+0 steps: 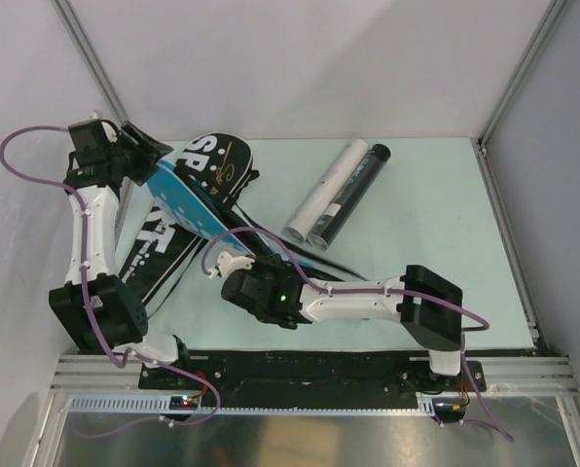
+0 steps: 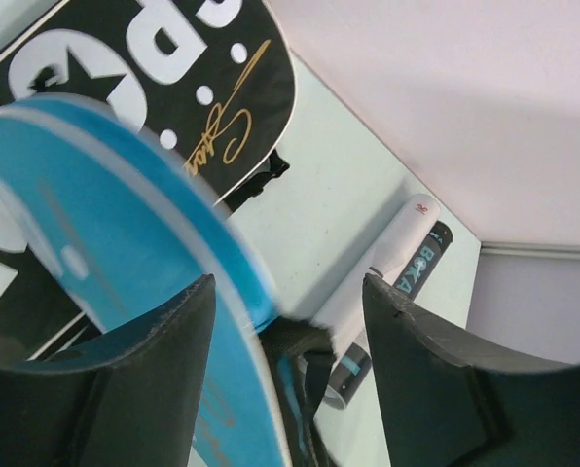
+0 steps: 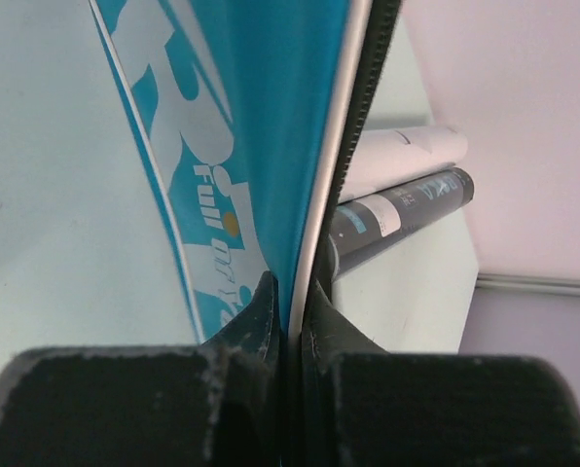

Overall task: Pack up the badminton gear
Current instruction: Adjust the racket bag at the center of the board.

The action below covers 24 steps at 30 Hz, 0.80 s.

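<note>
A blue "SPORT" racket cover (image 1: pixel 198 214) stands on edge, running diagonally across a black cover (image 1: pixel 215 159) at the left of the table. My right gripper (image 1: pixel 232 263) is shut on the blue cover's long side edge, which is pinched between the fingers (image 3: pixel 295 316). At the cover's wide end my left gripper (image 1: pixel 152 156) is open. In the left wrist view the blue cover (image 2: pixel 105 233) lies between the jaws against the left finger (image 2: pixel 144 379), with a wide gap to the right finger (image 2: pixel 436 370). A white tube (image 1: pixel 326 190) and a black tube (image 1: pixel 353 195) lie side by side.
Metal frame posts and white walls close in the table at the back and both sides. The two tubes lie right of the covers, the white tube (image 2: pixel 392 258) and black tube (image 3: pixel 407 209) pointing toward the back wall. The right arm's forearm (image 1: pixel 358 297) stretches across the near table.
</note>
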Tool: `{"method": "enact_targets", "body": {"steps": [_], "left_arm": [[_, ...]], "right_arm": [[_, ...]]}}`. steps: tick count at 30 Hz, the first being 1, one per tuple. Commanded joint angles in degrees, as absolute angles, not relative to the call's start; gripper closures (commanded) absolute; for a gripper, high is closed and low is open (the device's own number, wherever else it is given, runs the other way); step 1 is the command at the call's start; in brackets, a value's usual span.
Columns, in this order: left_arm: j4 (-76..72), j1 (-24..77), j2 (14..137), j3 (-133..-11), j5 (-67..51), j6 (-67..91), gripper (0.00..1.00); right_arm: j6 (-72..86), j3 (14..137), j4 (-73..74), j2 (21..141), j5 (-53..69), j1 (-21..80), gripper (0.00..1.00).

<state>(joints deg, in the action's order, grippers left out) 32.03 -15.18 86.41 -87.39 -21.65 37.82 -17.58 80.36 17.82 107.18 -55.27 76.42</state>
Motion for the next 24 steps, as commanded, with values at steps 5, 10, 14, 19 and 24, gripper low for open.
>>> {"method": "enact_targets", "body": {"steps": [5,10,14,19,24], "left_arm": [[41.4,-18.7,81.6,-84.3,-12.5,45.1,0.33],[43.8,-20.0,77.8,-85.1,-7.1,46.6,0.3],[43.8,-20.7,78.8,-86.4,-8.6,46.7,0.29],[43.8,-20.6,79.5,-85.6,-8.8,45.0,0.29],[43.9,-20.5,81.2,-83.8,-11.0,44.1,0.3]], "right_arm": [[-16.5,78.7,13.6,110.3,-62.8,79.9,1.0],[-14.6,75.8,11.7,111.6,-64.6,82.4,1.0],[-14.0,73.9,10.5,111.7,-65.6,84.1,1.0],[-12.3,73.4,10.6,111.7,-66.3,85.1,1.0],[-9.2,72.4,11.5,110.9,-65.9,85.6,1.0]]}}
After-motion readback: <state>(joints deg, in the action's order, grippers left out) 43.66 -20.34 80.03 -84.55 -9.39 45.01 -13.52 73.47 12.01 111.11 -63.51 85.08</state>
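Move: Beside the left hand's open fingers, the blue racket bag's raised far end sits about 5 cm straight ahead and some 8 cm below; the black racket bag's middle lies flat roughly 7 cm ahead, 4 cm left and 27 cm below. From the right hand, already gripping the blue bag's upper edge, the board's center is about 17 cm ahead, 9 cm right and 15 cm below. The white tube lies some 35 cm ahead and 13 cm right, the black tube 33 cm ahead and 20 cm right. Drawing back about 5 cm and sinking some 4 cm, the right hand keeps its pinch on the blue bag's edge. The left hand, fingers staying open, swings back and left about 5 cm each way, away from the bag's raised end, dipping and partly rising again while turning roughly 20 degrees counter-clockwise. ##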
